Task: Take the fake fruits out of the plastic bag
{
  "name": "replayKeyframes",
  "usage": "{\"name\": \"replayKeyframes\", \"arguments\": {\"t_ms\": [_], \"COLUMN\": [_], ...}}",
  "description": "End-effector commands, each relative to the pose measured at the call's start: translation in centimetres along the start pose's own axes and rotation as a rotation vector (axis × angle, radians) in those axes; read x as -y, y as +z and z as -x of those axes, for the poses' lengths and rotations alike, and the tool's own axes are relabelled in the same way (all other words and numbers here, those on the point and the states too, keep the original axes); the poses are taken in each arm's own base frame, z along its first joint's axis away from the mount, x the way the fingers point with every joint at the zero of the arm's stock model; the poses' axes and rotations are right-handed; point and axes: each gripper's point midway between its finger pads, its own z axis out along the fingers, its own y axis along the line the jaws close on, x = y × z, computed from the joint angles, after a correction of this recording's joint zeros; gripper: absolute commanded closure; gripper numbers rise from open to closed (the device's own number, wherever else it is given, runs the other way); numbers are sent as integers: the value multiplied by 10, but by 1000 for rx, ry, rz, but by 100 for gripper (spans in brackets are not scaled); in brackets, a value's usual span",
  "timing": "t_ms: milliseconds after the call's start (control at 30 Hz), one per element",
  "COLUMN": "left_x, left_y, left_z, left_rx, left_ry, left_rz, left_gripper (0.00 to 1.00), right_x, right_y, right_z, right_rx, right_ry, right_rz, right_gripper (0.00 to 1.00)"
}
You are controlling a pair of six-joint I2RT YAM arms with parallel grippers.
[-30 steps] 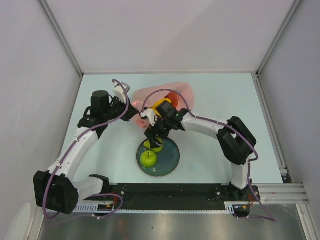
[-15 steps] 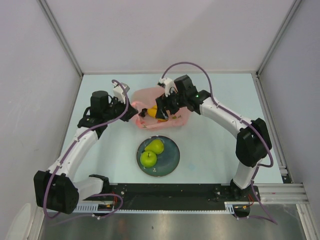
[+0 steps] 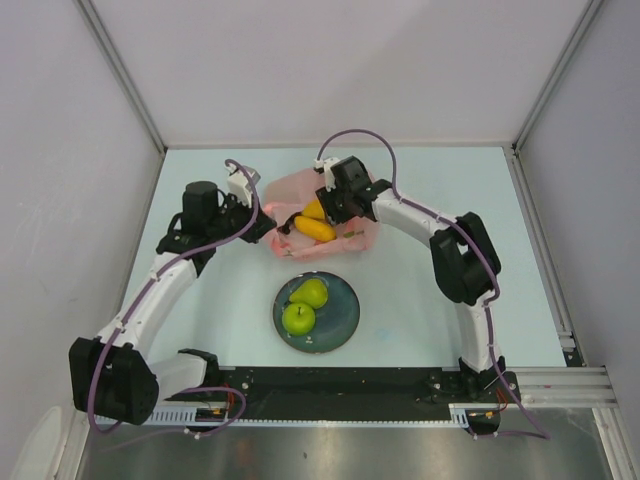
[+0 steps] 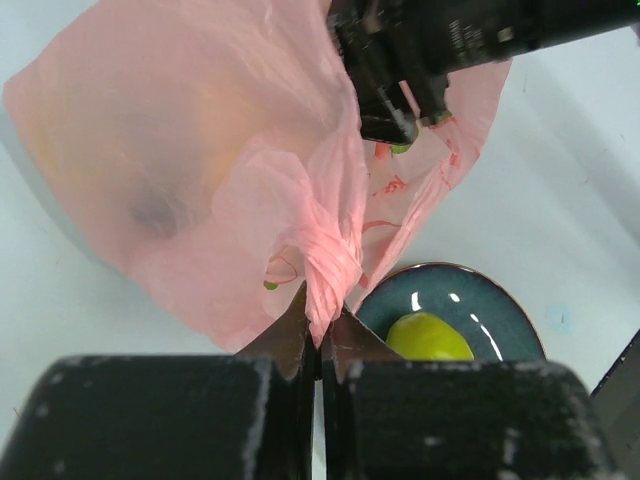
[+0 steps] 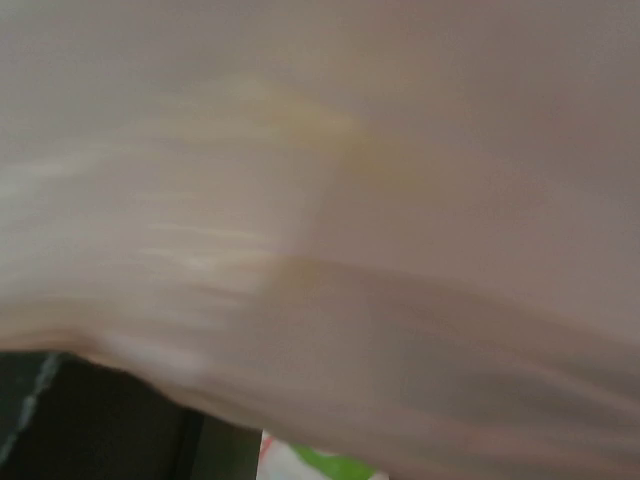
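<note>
The pink plastic bag (image 3: 345, 205) lies at the back of the table, and my left gripper (image 3: 265, 224) is shut on a bunched fold of the bag (image 4: 328, 262) at its left rim. My right gripper (image 3: 326, 208) reaches into the bag's mouth, just above a yellow-orange fruit (image 3: 317, 229). Its fingers are hidden among the plastic there. The right wrist view is filled by blurred pink plastic bag (image 5: 400, 300) with a faint yellow patch. A green apple (image 3: 297, 318) and a green pear (image 3: 313, 292) rest on the dark plate (image 3: 345, 318).
The dark round plate (image 4: 490, 305) sits near the table's front, just in front of the bag. The two arms bend in from both sides of the bag. White walls and metal rails enclose the pale table.
My right gripper has left the green pear on the plate beside the apple and swung back up to the bag, now reaching into its mouth. The left gripper has stayed put.
</note>
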Motion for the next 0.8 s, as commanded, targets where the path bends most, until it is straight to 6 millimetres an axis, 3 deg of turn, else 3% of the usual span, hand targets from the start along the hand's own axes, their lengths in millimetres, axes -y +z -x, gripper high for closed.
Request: {"name": "replayKeyframes", "arguments": {"t_ms": [0, 67, 133, 200, 267, 300, 367, 400, 567, 767], "left_x": [7, 9, 10, 9, 7, 6, 6, 5, 3, 1], "left_y": [-8, -9, -9, -6, -2, -1, 0, 2, 4, 6], "left_z": [14, 17, 19, 18, 18, 19, 22, 23, 22, 21], "left_rx": [55, 61, 66, 61, 51, 49, 51, 50, 38, 31], "left_ry": [25, 20, 21, 17, 13, 12, 14, 13, 12, 10], "left_rz": [-23, -31, -34, -36, -38, -38, -41, -40, -38, -34], "left_gripper": [100, 100, 100, 100, 100, 100, 100, 100, 100, 100], "right_x": [41, 57, 65, 56, 45, 41, 32, 28, 21, 30], "right_y": [4, 3, 3, 6, 19, 19, 34, 34, 52, 73], "right_z": [33, 45, 53, 63, 58, 68, 54, 60, 40, 27], "right_rx": [111, 148, 165, 174, 144, 160, 112, 119, 53, 26], "right_ry": [-51, -120, -167, -251, -301, -343, -396, -421, -533, -565], "right_rz": [-202, -285, -307, -222, -148, -119, -44, -27, 82, 86], "right_gripper": [55, 54, 43, 26, 21, 17, 13, 11, 5, 6]}}
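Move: Inside the open bag, the rear yellow fruit lies about 5 cm ahead of the right hand, 4 cm to its left and some 4 cm below. The front yellow fruit is about 5 cm to that hand's left and 1 cm back, about 5 cm below; the dark fruit is some 12 cm left and 1 cm ahead, at much the same level. From the left hand, the rear yellow fruit lies roughly 14 cm ahead, 10 cm right and 15 cm lower. Reaching deeper into the bag, the right hand goes some 7 cm forward, first veering a little right and then swinging back left, while its half-open fingers spread nearly wide. The wrist turns about 20 degrees counter-clockwise and the hand finally sinks 4–5 cm over the rear yellow fruit, easing slightly back. The left hand keeps its pinch on the bag's edge, almost still. ##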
